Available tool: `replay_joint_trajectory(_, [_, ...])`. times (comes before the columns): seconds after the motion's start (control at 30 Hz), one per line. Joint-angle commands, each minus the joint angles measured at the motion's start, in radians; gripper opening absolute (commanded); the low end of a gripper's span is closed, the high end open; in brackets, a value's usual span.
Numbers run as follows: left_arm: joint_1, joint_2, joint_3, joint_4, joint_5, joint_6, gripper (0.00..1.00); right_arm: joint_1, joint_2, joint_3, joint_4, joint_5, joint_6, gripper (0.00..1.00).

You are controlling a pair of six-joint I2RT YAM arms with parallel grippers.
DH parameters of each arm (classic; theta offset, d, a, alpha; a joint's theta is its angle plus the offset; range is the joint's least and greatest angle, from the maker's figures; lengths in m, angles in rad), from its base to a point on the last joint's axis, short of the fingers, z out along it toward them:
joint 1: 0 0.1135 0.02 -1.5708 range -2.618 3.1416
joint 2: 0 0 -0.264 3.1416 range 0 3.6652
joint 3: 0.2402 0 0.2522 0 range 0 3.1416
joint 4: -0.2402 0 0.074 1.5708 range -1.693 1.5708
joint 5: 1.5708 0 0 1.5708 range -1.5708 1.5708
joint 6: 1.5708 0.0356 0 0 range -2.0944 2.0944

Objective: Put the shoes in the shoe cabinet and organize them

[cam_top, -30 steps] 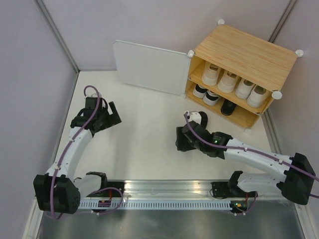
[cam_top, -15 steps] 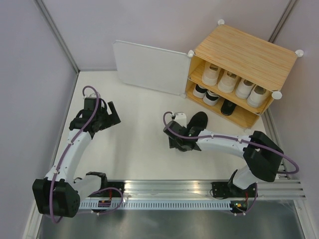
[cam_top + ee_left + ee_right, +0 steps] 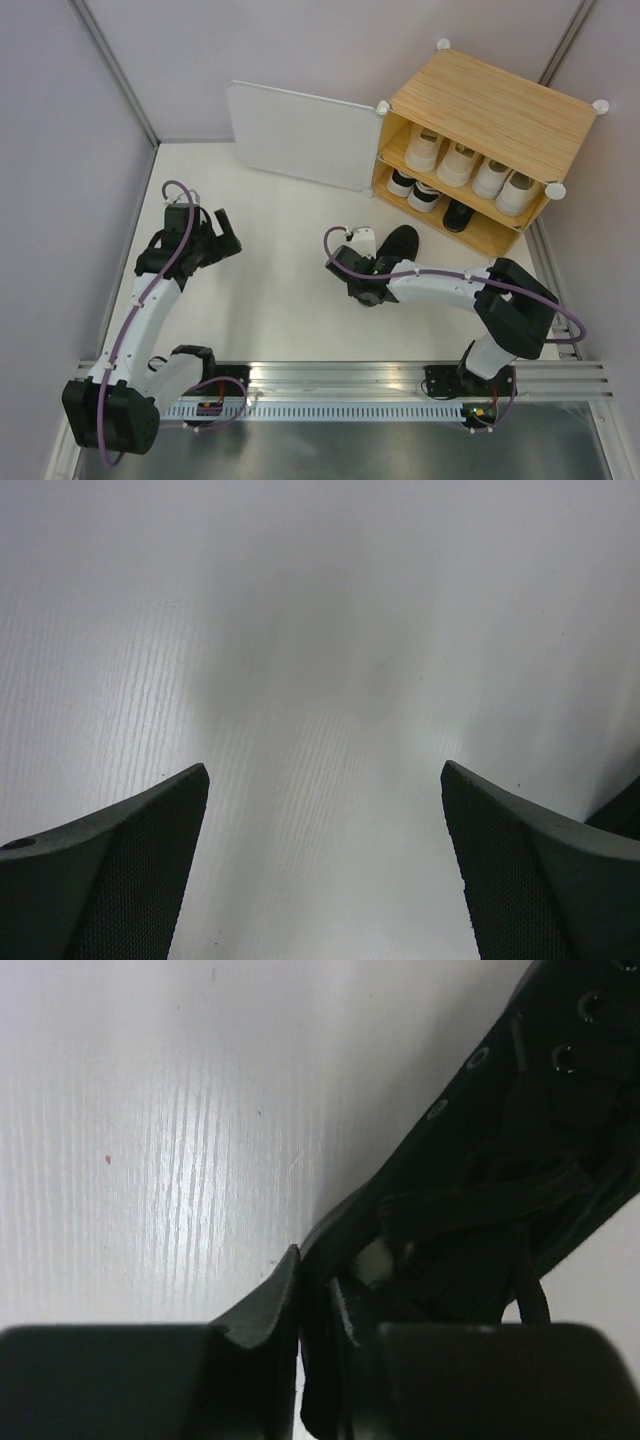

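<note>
One black shoe (image 3: 402, 242) lies on the white table in front of the shoe cabinet (image 3: 495, 100). My right gripper (image 3: 376, 264) is at its near end, shut on the shoe's side wall. In the right wrist view the black shoe (image 3: 500, 1160) fills the right side, its collar edge pinched in the right gripper (image 3: 316, 1270). Inside the cabinet, several white shoes (image 3: 460, 162) line the upper shelf. White shoes with black trim (image 3: 424, 196) and another black shoe (image 3: 458, 215) sit on the lower shelf. My left gripper (image 3: 228, 232) hangs open over bare table, as the left gripper (image 3: 325, 768) also shows from the wrist.
The cabinet's white door (image 3: 300, 135) stands swung open to the left along the back of the table. Grey walls close in the table at the left and rear. A metal rail (image 3: 340, 375) runs across the near edge by the arm bases.
My right gripper has moved down to the black shoe's near end and closed on its side wall. The left arm has drawn back slightly, still open.
</note>
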Motion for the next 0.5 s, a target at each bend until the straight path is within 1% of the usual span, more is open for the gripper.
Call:
replay_joint_trajectory(0.0, [-0.002,-0.019,0.003,0.017,-0.01,0.039,1.0,0.01,-0.064,-0.013,-0.072,0.012,-0.003,0.15])
replay_joint_trajectory(0.03, [-0.002,-0.015,0.004,0.02,-0.012,0.039,1.0,0.01,-0.096,-0.015,-0.089,0.008,-0.009,0.13])
replay_joint_trajectory(0.07, [-0.002,-0.013,0.007,0.02,-0.01,0.04,1.0,0.009,-0.114,-0.016,-0.099,0.008,-0.011,0.06])
replay_joint_trajectory(0.13, [-0.002,-0.013,0.009,0.02,-0.009,0.04,1.0,0.007,-0.169,-0.018,-0.129,0.003,-0.026,0.01])
replay_joint_trajectory(0.33, [-0.002,-0.019,0.007,0.023,-0.001,0.04,1.0,-0.059,-0.32,-0.035,-0.194,-0.024,-0.124,0.01])
replay_joint_trajectory(0.43, [-0.002,-0.016,0.007,0.024,0.006,0.039,1.0,-0.137,-0.378,-0.044,-0.215,-0.052,-0.176,0.01])
replay_joint_trajectory(0.47, [-0.002,-0.018,0.007,0.024,0.008,0.04,1.0,-0.184,-0.392,-0.047,-0.218,-0.073,-0.214,0.0])
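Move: The black shoe is right at my right fingers: they straddle its near-left collar edge, and its middle is about 4 cm to the right and 1 cm ahead. The empty place on the cabinet's lower shelf is some 25 cm to my right and 7 cm ahead; the black shoe already shelved stands roughly 20 cm right and 10 cm ahead. From my left hand the black shoe on the table lies about 38 cm right, 4 cm back and 13 cm below. I finish shutting my right fingers, pinching the black shoe by its collar edge as I ease back about 2 cm. Keeping that pinch, I lift about 6 cm and swing some 5 cm to the right, gathering speed towards the cabinet's open lower shelf, with the wrist barely turning. ##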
